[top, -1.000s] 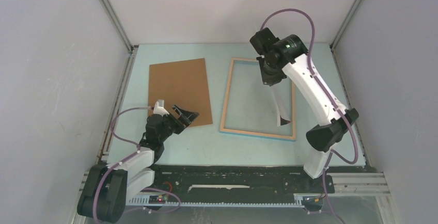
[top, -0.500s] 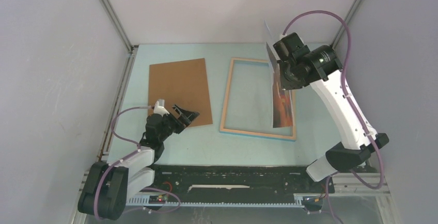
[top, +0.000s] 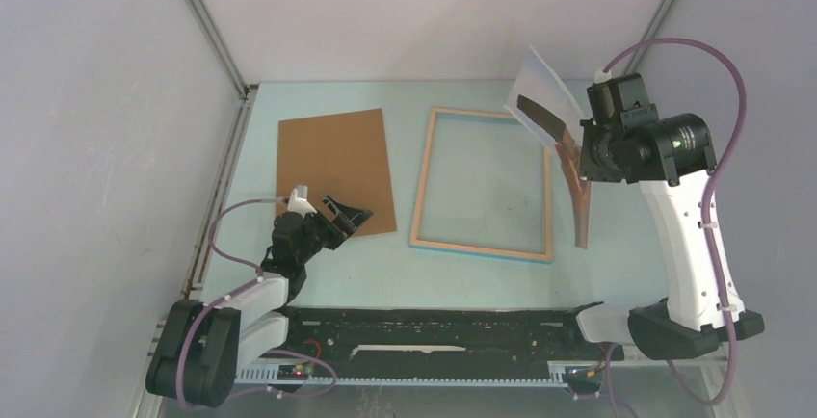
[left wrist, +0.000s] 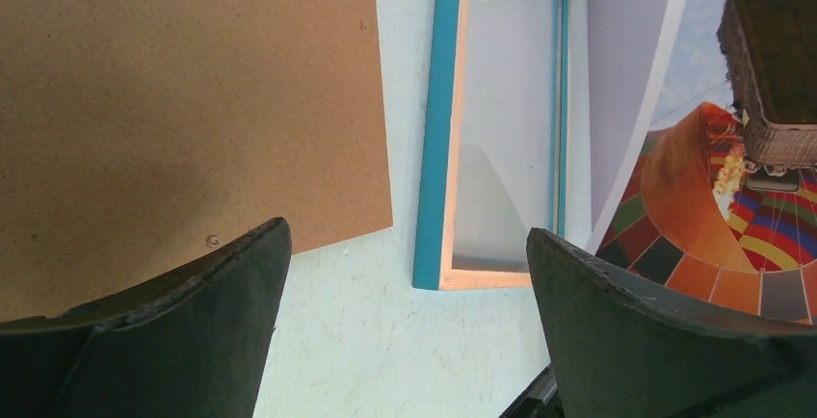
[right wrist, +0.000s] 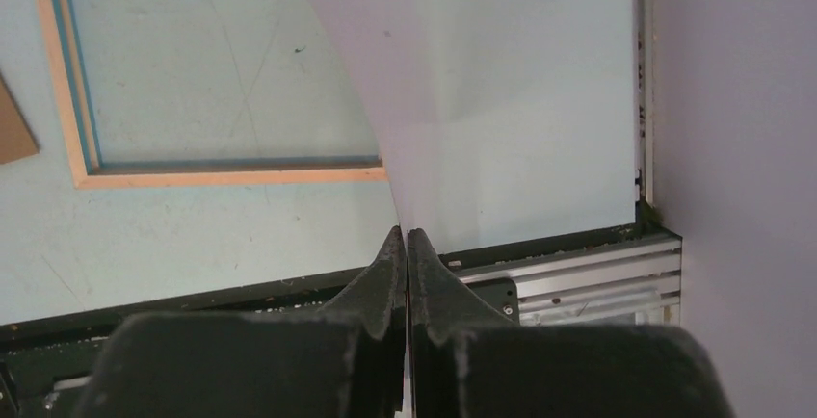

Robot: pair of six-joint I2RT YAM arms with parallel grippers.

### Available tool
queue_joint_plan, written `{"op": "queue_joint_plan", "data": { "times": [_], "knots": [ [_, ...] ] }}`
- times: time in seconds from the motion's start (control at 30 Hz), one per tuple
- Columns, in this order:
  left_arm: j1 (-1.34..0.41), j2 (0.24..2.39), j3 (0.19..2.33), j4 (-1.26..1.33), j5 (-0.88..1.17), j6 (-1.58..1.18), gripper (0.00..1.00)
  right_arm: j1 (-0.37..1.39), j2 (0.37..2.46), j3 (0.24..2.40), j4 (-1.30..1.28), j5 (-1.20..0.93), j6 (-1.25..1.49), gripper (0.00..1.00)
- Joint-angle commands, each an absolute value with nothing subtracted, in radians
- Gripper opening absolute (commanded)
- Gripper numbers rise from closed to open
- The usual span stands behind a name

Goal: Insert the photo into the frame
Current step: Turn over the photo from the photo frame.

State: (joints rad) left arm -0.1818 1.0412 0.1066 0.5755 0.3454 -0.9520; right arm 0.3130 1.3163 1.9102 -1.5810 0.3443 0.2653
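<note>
My right gripper (top: 579, 145) is shut on the photo (top: 542, 91), held in the air over the frame's right edge. The print bends: its printed side faces up, and its lower end (top: 581, 216) hangs just right of the frame. In the right wrist view the pale back of the photo (right wrist: 482, 100) rises from my closed gripper (right wrist: 406, 240). The frame (top: 421, 187) lies flat with its wood side up; the left wrist view shows its blue edge (left wrist: 438, 148) and the balloon print (left wrist: 694, 206). My left gripper (top: 343, 216) rests open near the board's corner, nothing between its fingers (left wrist: 405, 322).
A plain brown backing board (top: 335, 172) lies flat left of the frame, filling the left wrist view's upper left (left wrist: 173, 100). Grey walls close the table on three sides. A black rail (top: 434, 326) and aluminium strip (right wrist: 578, 274) run along the near edge.
My right arm has swung right and raised the photo from over the frame's inside to above its right edge, the print flexing. The left arm has not moved.
</note>
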Motion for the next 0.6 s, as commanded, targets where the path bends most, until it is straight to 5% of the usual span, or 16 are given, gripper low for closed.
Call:
{"op": "queue_joint_plan", "data": {
  "times": [0.0,0.23,0.57],
  "knots": [
    [-0.176,1.040,0.161,0.623,0.358,-0.950,1.00,0.337,1.355,1.900,-1.564,0.299,0.234,0.00],
    [-0.175,1.030,0.156,0.621,0.358,-0.949,1.00,0.425,1.451,1.854,-1.425,0.140,0.274,0.00],
    [-0.171,1.051,0.165,0.617,0.371,-0.951,1.00,0.530,1.876,1.978,-1.312,0.016,0.329,0.00]
  ]
}}
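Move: The photo is already pinched in my right hand, hanging high over the table. The frame it is going to has its middle some 15 cm ahead, 15 cm to the left and 32 cm below this hand; the frame's near right corner is roughly straight below me. The brown board lies about 17 cm ahead and 48 cm to the left, at table height. From my left hand the frame's middle is about 12 cm ahead, 33 cm to the right and 7 cm lower. With the fingers still shut on the photo's edge, I sweep my right hand about 13 cm to the left across the frame, sinking some 11 cm and reaching 7 cm or so forward, gathering speed. As it comes down I tip the fingers about 20 degrees steeper and turn the wrist some 15 degrees counter-clockwise, so the sheet trails to my right. ##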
